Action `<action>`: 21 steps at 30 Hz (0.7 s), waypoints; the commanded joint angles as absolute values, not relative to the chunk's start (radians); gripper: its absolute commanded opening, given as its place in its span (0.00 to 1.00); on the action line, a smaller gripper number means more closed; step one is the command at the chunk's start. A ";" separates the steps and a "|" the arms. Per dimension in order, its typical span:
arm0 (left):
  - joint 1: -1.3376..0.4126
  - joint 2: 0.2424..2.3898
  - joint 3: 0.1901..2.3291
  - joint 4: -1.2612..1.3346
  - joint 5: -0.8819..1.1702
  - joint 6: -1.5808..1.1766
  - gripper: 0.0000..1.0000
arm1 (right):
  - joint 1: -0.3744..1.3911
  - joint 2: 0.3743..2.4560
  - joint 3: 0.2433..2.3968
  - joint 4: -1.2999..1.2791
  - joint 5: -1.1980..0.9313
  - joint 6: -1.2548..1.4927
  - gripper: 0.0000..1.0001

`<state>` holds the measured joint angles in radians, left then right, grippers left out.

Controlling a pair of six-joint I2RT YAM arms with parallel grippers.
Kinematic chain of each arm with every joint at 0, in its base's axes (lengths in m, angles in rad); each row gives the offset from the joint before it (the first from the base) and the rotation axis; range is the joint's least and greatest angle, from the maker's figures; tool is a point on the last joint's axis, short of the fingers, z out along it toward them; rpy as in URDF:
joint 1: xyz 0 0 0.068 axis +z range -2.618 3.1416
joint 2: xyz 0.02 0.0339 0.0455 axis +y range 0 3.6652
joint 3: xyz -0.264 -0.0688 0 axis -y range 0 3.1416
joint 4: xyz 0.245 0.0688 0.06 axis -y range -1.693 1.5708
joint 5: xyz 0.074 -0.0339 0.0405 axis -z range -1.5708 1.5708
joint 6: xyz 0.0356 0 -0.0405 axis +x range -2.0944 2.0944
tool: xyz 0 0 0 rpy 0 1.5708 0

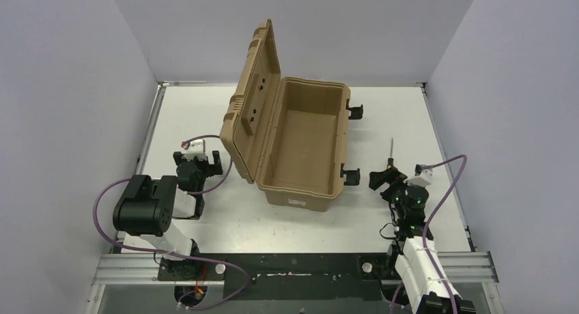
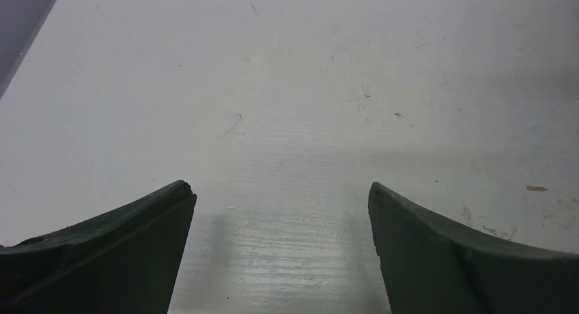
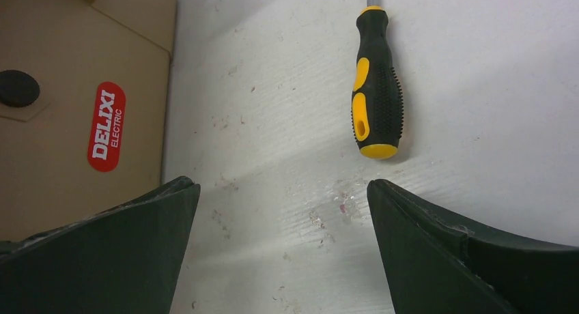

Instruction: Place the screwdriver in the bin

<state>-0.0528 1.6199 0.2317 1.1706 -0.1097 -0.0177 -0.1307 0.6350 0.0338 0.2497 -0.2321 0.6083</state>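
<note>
The screwdriver (image 1: 390,155), with a yellow and black handle and a thin silver shaft, lies on the white table right of the bin, shaft pointing away from me. In the right wrist view its handle (image 3: 374,82) lies just beyond my right gripper (image 3: 278,186), which is open and empty, low over the table; it also shows in the top view (image 1: 387,177). The bin (image 1: 300,191) is a tan hard case standing open, its ribbed lid (image 1: 252,116) raised on the left; its wall (image 3: 82,89) carries a red label. My left gripper (image 1: 198,160) is open and empty left of the bin, and in its own view (image 2: 280,186) it is over bare table.
Black latches (image 1: 354,110) stick out from the bin's right side toward the screwdriver. Grey walls enclose the table on three sides. A metal rail (image 1: 293,266) runs along the near edge by the arm bases.
</note>
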 commanded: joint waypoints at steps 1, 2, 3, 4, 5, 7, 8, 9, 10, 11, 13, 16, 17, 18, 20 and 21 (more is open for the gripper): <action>-0.056 1.611 0.250 1.219 -0.120 -0.021 0.97 | -0.133 0.660 0.157 0.258 -0.180 0.553 1.00; -0.057 1.611 0.250 1.219 -0.120 -0.020 0.97 | -0.133 0.674 0.199 0.225 -0.167 0.524 1.00; -0.056 1.611 0.250 1.219 -0.120 -0.020 0.97 | -0.133 0.690 0.247 0.180 -0.144 0.508 1.00; -0.057 1.611 0.250 1.220 -0.120 -0.021 0.97 | -0.133 0.715 0.305 0.128 -0.111 0.501 1.00; -0.057 1.612 0.250 1.220 -0.120 -0.020 0.97 | -0.135 0.747 0.363 0.069 -0.072 0.492 1.00; -0.057 1.611 0.250 1.219 -0.120 -0.022 0.97 | -0.143 0.834 0.497 -0.043 -0.027 0.450 1.00; -0.057 1.611 0.250 1.220 -0.120 -0.021 0.97 | -0.149 0.902 0.560 -0.093 -0.020 0.419 1.00; -0.057 1.611 0.250 1.218 -0.120 -0.021 0.97 | -0.152 0.958 0.626 -0.138 -0.010 0.393 1.00; -0.057 1.611 0.250 1.219 -0.120 -0.021 0.97 | -0.157 1.022 0.686 -0.186 -0.004 0.370 1.00; -0.057 1.611 0.250 1.219 -0.120 -0.021 0.97 | -0.162 1.083 0.774 -0.237 0.022 0.352 1.00; -0.057 1.612 0.250 1.219 -0.120 -0.021 0.97 | -0.176 1.217 0.890 -0.352 0.012 0.319 1.00; -0.057 1.612 0.250 1.219 -0.120 -0.020 0.97 | -0.182 1.401 1.032 -0.460 -0.056 0.268 1.00; -0.057 1.611 0.250 1.219 -0.120 -0.022 0.97 | -0.184 1.460 1.070 -0.487 -0.077 0.253 1.00; -0.056 1.611 0.250 1.219 -0.120 -0.021 0.97 | -0.184 1.512 1.097 -0.512 -0.097 0.241 1.00; -0.055 1.611 0.250 1.219 -0.120 -0.021 0.97 | -0.184 1.602 1.143 -0.550 -0.127 0.228 0.99; -0.056 1.611 0.250 1.219 -0.120 -0.023 0.97 | -0.183 1.635 1.157 -0.564 -0.133 0.226 0.97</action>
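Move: Just ahead of the right hand lies the screwdriver, its middle some 7 cm forward, 3 cm to the right and 5 cm below, with the handle end nearest and the shaft pointing outward. The bin's middle stands about 24 cm to that hand's left and 10 cm forward, at roughly hand height. From the idle left hand, the screwdriver lies about 57 cm to the right, about level with it fore and aft, and 4 cm below. Sweeping forward about 13 cm and right about 8 cm in an arc, the empty right hand climbs some 12 cm over the screwdriver, then turns back down by about 6 cm to end beside its far tip. Its wrist tips the fingers downward by about 25 degrees and rolls the left side down; the fingers stay wide open and touch nothing. ##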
